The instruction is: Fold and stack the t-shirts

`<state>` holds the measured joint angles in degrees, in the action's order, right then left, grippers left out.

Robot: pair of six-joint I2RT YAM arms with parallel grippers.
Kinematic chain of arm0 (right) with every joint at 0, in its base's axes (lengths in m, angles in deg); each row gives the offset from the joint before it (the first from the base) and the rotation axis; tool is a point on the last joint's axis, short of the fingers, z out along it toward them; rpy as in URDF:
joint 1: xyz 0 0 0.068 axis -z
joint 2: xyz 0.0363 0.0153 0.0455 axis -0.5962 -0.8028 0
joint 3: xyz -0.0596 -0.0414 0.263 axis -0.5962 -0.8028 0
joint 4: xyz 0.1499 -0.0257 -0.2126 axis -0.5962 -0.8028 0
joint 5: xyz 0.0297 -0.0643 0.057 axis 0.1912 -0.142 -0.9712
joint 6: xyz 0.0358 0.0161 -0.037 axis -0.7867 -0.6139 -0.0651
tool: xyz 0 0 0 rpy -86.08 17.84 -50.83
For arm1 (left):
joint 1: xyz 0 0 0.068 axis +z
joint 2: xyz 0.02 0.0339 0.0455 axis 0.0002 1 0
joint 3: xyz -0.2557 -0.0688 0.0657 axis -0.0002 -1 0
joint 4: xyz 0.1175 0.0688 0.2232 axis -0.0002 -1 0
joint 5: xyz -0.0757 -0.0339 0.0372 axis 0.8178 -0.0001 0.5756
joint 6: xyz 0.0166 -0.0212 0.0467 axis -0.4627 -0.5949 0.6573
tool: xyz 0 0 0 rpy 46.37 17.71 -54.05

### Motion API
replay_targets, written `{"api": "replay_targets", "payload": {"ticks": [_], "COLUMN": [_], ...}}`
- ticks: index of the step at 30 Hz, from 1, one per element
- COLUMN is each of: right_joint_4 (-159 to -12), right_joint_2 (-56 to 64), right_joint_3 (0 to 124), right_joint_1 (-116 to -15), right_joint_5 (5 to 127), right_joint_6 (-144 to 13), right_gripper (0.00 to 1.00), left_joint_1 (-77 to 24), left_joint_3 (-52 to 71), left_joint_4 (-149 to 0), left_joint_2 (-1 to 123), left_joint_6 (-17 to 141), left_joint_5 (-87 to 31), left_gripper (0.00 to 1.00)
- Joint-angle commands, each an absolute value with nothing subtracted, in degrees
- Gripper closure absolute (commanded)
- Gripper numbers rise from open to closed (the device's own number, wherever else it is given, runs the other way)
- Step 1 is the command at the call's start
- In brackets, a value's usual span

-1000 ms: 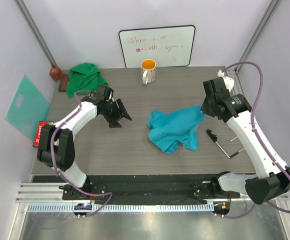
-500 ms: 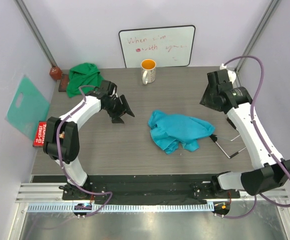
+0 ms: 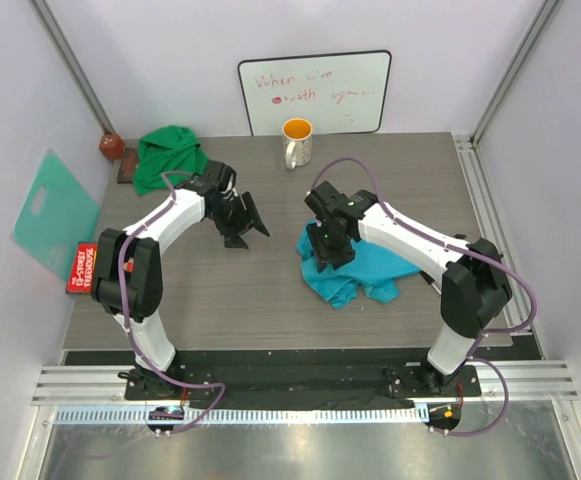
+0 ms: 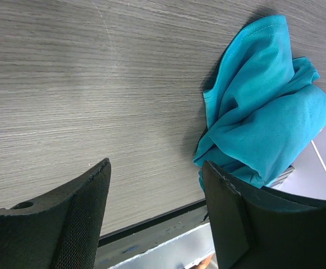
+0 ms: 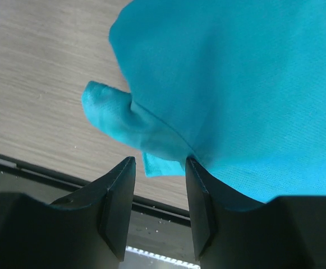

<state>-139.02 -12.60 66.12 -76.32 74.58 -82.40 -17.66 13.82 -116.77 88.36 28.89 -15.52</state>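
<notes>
The turquoise-blue t-shirt lies crumpled right of the table's middle. My right gripper hovers low over its left edge. In the right wrist view that gripper is open, and a small flap of the turquoise cloth sits just at its fingertips, unpinched. The green t-shirt is bunched at the back left corner. My left gripper stands open over bare table left of the turquoise t-shirt, holding nothing. From the left wrist view the gripper looks across at the turquoise t-shirt.
A white mug with an orange inside stands at the back centre before a whiteboard. A mint-teal plastic sheet leans at the left wall above a red box. A brown object sits in the back left corner.
My right gripper opened and let go of the turquoise t-shirt's corner, which dropped into a heap. The right arm then swung left over the shirt's left edge. The left gripper shifted slightly.
</notes>
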Motion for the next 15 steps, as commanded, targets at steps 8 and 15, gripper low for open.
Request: {"api": "replay_targets", "payload": {"ticks": [8, 15], "right_joint_4": [-141.94, -148.00], "right_joint_2": [-8.04, -2.84], "right_joint_3": [70.18, 76.09], "right_joint_1": [-79.48, -80.54], "right_joint_5": [73.15, 72.12], "right_joint_6": [-79.16, -78.89], "right_gripper": [0.53, 0.53], "left_joint_1": [-17.92, -17.92], "left_joint_3": [11.65, 10.33], "left_joint_4": [-117.43, -117.00], "left_joint_2": [86.59, 86.76], "left_joint_6": [29.56, 29.92], "left_joint_5": [-15.94, -15.68], "left_gripper": [0.33, 0.34]}}
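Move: The spread-out blue t-shirt lies under my right hand, its middle about 7 cm to the right, level ahead and some 8 cm below. The mug stands roughly 27 cm ahead and 7 cm to the left; the folded black stand lies about 29 cm to the right and 5 cm back. From my left hand the blue t-shirt's middle is about 25 cm to the right, 9 cm back and 8 cm lower. With nothing in the half-open fingers, I ease my right hand back about 2 cm low over the left end of the blue t-shirt, then lift it clear, rising 5 to 6 cm and edging some 2 cm left as it turns slightly counter-clockwise. My empty left hand sinks and draws back a little, its fingers staying open. ##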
